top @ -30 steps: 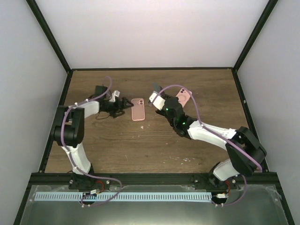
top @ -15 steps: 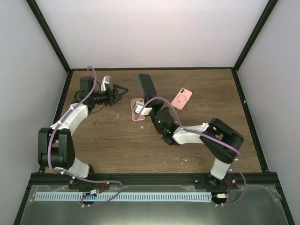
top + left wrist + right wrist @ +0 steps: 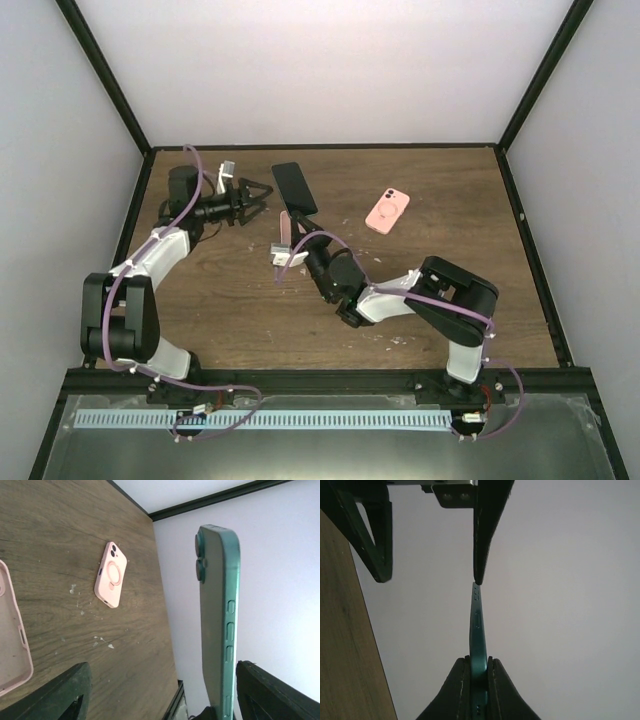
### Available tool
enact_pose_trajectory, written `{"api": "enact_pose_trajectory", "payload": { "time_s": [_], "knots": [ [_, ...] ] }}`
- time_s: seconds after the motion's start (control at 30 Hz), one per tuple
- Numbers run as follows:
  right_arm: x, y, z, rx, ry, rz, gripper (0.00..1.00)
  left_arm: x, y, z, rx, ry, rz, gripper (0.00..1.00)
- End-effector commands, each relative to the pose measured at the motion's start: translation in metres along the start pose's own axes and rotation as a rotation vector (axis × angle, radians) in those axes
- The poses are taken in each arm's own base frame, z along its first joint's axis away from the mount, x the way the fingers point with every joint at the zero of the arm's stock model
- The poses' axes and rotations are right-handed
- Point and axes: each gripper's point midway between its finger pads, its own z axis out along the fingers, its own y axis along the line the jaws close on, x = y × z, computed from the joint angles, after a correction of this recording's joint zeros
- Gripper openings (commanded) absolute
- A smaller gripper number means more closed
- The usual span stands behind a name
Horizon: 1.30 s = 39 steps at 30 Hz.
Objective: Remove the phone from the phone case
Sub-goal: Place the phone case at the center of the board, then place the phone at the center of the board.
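A dark green phone is held flat in the air, out of its case, with my right gripper shut on its lower end. In the right wrist view the phone is pinched between the fingers of that gripper. My left gripper is open just short of the phone's long left side. Its jaws are not yet around the phone, and the right finger sits close to the phone's edge. The empty pink phone case lies on the table, mostly hidden under my right arm in the top view.
A second pink case with a ring on its back lies flat at the back right of the wooden table; the left wrist view shows it too. Black frame rails and white walls border the table.
My right arm carried the phone left. My left gripper lifted away from the pink case to the phone's long left side, and its jaws narrowed slightly.
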Motion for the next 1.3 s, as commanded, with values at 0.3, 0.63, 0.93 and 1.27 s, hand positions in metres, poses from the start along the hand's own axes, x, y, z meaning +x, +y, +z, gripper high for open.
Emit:
{"api": "enact_pose_trajectory", "payload": {
  "time_s": [0.3, 0.63, 0.93, 1.27],
  "knots": [
    [-0.019, -0.013, -0.002, 0.072, -0.028, 0.050, 0.01, 0.011, -0.026, 0.006, 0.068, 0.017, 0.048, 0.53],
    [-0.030, -0.010, -0.008, 0.077, -0.055, 0.020, 0.02, 0.015, -0.012, 0.017, 0.045, 0.054, 0.005, 0.22],
    [-0.032, -0.001, -0.013, 0.027, -0.074, 0.037, 0.41, 0.009, -0.011, 0.016, 0.058, 0.056, 0.004, 0.05],
    [-0.041, 0.055, -0.035, -0.638, -0.020, 0.418, 0.89, -0.012, -0.004, -0.004, 0.037, 0.040, 0.096, 0.00]
  ]
}}
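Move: The phone hangs in the right gripper, its middle about 6 cm ahead of that hand point, 2 cm to the left and 2 cm up. From the open left gripper the phone's middle is some 6 cm to the right, 1 cm ahead and 1 cm up. The empty pink phone case lies on the board 5 cm right of the left hand, level with it and 18 cm below; the other pink phone lies roughly 12 cm ahead, 23 cm right and 17 cm below the right hand. Hand the phone over in the air: bring it left and back about 2 cm each, slightly down, with the right gripper while the left reaches some 2 cm right and shuts on its near side edge. Then spread the right fingers wide to let go, easing back with the tips tilting down some 15 degrees, as the left draws about 3 cm left and a little forward. ##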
